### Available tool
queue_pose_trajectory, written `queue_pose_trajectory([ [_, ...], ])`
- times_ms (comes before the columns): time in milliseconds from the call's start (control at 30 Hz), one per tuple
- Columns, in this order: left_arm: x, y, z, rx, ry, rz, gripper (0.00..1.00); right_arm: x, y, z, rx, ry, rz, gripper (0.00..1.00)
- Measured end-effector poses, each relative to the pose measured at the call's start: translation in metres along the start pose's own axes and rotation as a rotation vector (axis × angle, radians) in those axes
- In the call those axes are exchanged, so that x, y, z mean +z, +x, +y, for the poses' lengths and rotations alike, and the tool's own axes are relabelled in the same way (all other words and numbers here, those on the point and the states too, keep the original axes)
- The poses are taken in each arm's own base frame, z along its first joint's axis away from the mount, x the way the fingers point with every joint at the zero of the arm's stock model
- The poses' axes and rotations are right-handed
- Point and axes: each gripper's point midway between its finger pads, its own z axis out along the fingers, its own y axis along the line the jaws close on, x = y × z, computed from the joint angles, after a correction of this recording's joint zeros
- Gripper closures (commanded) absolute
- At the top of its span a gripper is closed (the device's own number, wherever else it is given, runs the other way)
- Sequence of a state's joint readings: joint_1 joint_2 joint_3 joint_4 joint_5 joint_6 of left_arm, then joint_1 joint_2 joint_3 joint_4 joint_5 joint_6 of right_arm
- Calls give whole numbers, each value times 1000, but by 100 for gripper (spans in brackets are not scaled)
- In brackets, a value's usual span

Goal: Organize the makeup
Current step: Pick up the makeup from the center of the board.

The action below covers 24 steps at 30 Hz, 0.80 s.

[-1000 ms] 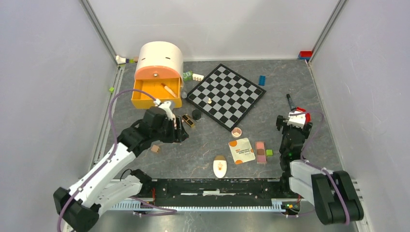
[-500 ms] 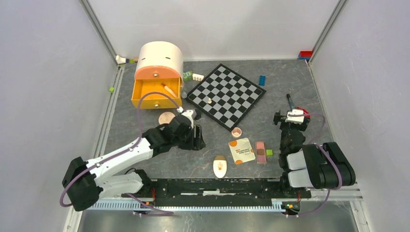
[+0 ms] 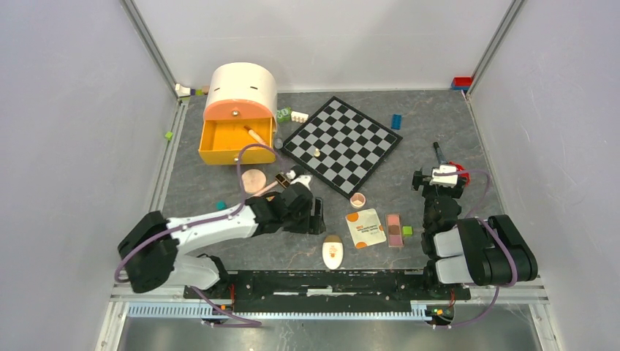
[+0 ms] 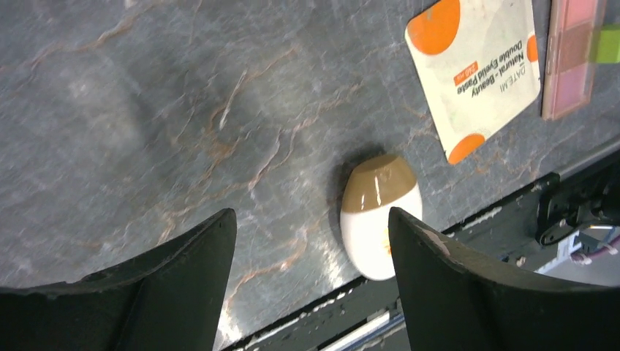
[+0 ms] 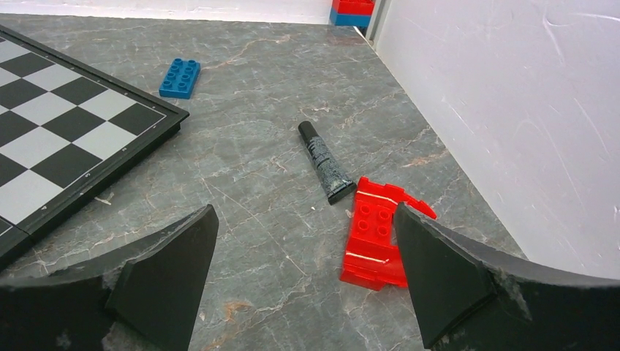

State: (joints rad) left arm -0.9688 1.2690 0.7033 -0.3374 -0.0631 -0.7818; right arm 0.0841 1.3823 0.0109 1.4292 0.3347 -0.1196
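Note:
My left gripper [image 3: 316,216] hangs open and empty over the near middle of the table. In the left wrist view its jaws [image 4: 313,219] stand wide apart, and the cream oval [image 4: 379,216] lies beside the right finger, untouched. The white-orange sachet [image 3: 365,227] and the pink-brown blush palette [image 3: 394,229] lie to the right of it. A round peach compact [image 3: 253,180] rests behind the left arm. A brush [image 3: 255,135] lies in the open orange drawer [image 3: 219,155]. My right gripper [image 5: 305,210] is open near a black tube [image 5: 325,161].
The chessboard [image 3: 342,145] takes up the middle back. A red brick [image 5: 376,234] lies by my right finger. A blue brick [image 3: 395,121], a green cube [image 3: 407,230] and a teal cube [image 3: 220,205] are scattered about. Walls close in left, right and back.
My left arm swung from the drawer rightward and toward the near edge, uncovering the peach compact, and its jaws widened. The right arm folded back early on, then stayed still.

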Motion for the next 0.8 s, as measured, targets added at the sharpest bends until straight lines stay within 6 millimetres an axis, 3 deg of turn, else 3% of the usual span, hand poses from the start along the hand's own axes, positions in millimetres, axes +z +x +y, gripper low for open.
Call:
queue_pose_trajectory([
  [100, 15, -4, -8, 12, -23, 22, 18, 0, 0, 0, -3, -3, 2, 3],
  [233, 33, -27, -29, 46, -25, 16, 18, 0, 0, 1, -3, -5, 1, 2],
  [633, 64, -93, -75, 185, -61, -43, 16, 0, 0, 1, -4, -7, 1, 3],
  [800, 62, -101, -77, 217, -88, -45, 16, 0, 0, 1, -3, -7, 1, 3],
])
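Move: The round powder compact lies some 12 cm to the left hand's right, 10 cm farther ahead and about 9 cm lower. The sunscreen bottle is about 4 cm back and 5 cm right of the hand, the mask packet 2 cm ahead and 14 cm right; the chessboard's middle lies 26 cm ahead and 8 cm right. From the idle right hand the compact is some 20 cm left, about level fore and aft, and 13 cm below. Towards the round powder compact at the chessboard's near corner, the left hand sweeps right and forward, about 10 cm each way, and comes to a stop still well above the table. It dips slightly at first, then rises to finish about 3 cm higher, its wrist turning some 15 degrees and its fingers staying wide open. ##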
